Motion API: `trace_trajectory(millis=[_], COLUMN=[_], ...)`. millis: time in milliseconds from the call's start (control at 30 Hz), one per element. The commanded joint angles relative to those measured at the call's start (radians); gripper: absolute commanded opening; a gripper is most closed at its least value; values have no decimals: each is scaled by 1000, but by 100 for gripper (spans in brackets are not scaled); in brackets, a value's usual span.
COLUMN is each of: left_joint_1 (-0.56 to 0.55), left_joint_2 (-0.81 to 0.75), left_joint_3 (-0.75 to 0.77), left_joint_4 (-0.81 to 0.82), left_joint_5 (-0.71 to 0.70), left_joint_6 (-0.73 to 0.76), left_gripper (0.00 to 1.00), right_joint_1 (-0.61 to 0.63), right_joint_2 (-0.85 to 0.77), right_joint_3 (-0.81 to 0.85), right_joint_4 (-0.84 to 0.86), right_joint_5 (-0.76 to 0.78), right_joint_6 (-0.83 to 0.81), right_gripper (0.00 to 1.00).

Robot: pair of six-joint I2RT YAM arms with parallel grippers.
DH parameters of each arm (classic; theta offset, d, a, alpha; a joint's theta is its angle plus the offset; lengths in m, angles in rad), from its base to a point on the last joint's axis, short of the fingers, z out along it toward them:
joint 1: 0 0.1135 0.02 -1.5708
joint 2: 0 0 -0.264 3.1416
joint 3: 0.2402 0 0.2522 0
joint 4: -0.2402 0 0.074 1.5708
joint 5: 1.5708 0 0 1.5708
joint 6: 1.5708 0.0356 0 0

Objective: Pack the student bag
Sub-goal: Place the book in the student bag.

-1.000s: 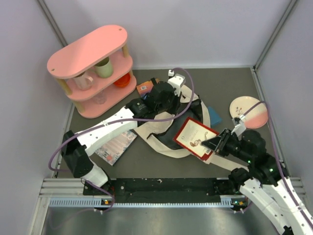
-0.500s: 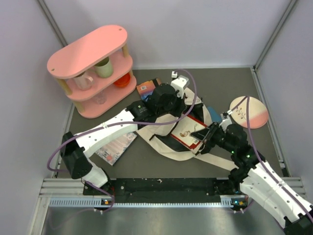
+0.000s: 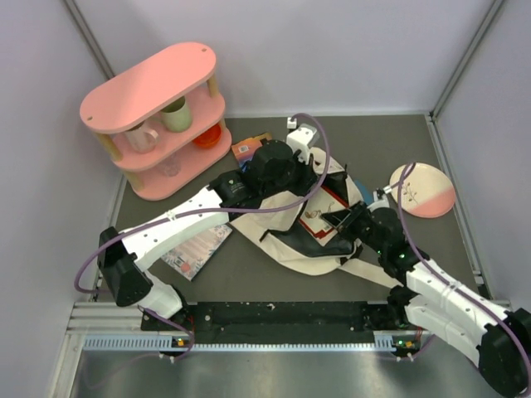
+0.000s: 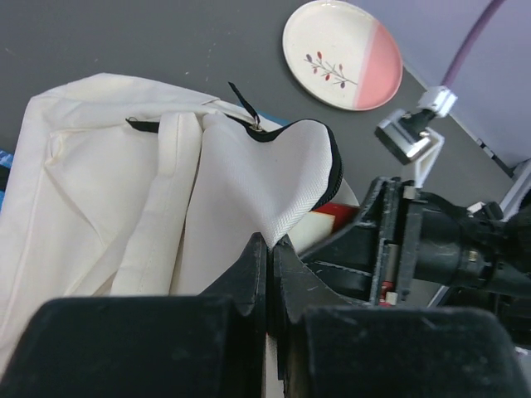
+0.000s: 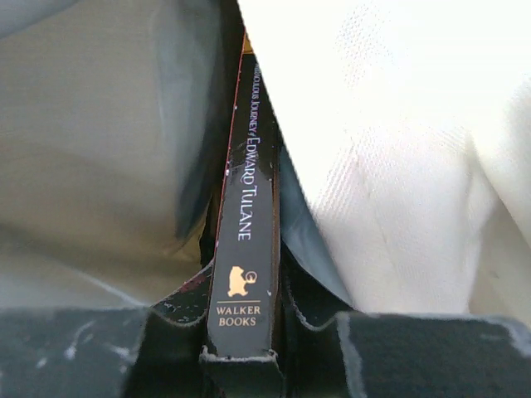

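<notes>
The student bag (image 3: 278, 236), a cream canvas backpack with black trim, lies mid-table with its mouth held up. My left gripper (image 3: 307, 186) is shut on the bag's zippered top edge (image 4: 290, 178), its fingertips (image 4: 259, 249) pinching the fabric. My right gripper (image 3: 347, 224) is shut on a book (image 3: 319, 217) with a red and white cover. In the right wrist view the book's black spine (image 5: 246, 215) runs between the fingers (image 5: 187, 303) and into the bag's dark opening, with cream fabric (image 5: 390, 166) on both sides. The book's far end is hidden inside.
A pink oval shelf (image 3: 158, 116) with mugs stands at the back left. A pink and white plate (image 3: 423, 189) lies at the right. A flat patterned booklet (image 3: 197, 247) lies left of the bag, and an orange box (image 3: 242, 150) behind it. Long bag straps (image 3: 373, 278) trail towards the right arm.
My right gripper has carried the book left and away from the near edge, into the bag's mouth. My left gripper has kept hold of the bag's edge.
</notes>
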Motion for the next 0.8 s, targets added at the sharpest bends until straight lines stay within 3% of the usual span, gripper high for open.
trace_trajectory(millis=[0,167,333,433,567,767], left_joint_1=[-7,-9,-15,-18,-18,-18], left_joint_2=[-67,-41,-34,-35,-34,-37], left_joint_3=[53,84,93,93,92,81], left_joint_4=[154,149,166,172,174,181], left_joint_5=[52,100,140,148,157,163], left_joint_6=[1,1,10,20,32,53], left_gripper=[0,0,0,0,0,0], right_joint_1=[57,139,179,182,183,188], right_joint_2=[73,140,231,314,435,585], right_joint_3=[38,42,54,64,60,111], right_joint_4=[247,336,422,497,723,796], right_joint_5=[67,227,292,293,272,244], right_joint_6=[18,22,13,8,-15,-44], right_gripper=[0,0,0,0,0,4])
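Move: The right hand already has the book pinched by its spine, partly in the bag. The inside of the student bag that it heads for lies about 6 cm ahead, 6 cm to its left and 6 cm lower. The blue case lies some 8 cm ahead and 8 cm to its right, and the plate 7 cm ahead and 26 cm right, both about 12 cm lower. From the left hand, which holds the bag's rim, the bag's inside is roughly 3 cm back, straight below by some 18 cm. Keeping its pinch on the spine, the right hand pushes the book forward and left into the open bag, about 5 cm each way, going mostly left at first and then forward while sinking 2 to 3 cm, with its fingertips tilting up slightly. Meanwhile the left hand keeps the bag's rim pinched and draws it back, up and a little to the right, about 2 cm each way, turning some 10 degrees clockwise before it eases to a stop. ##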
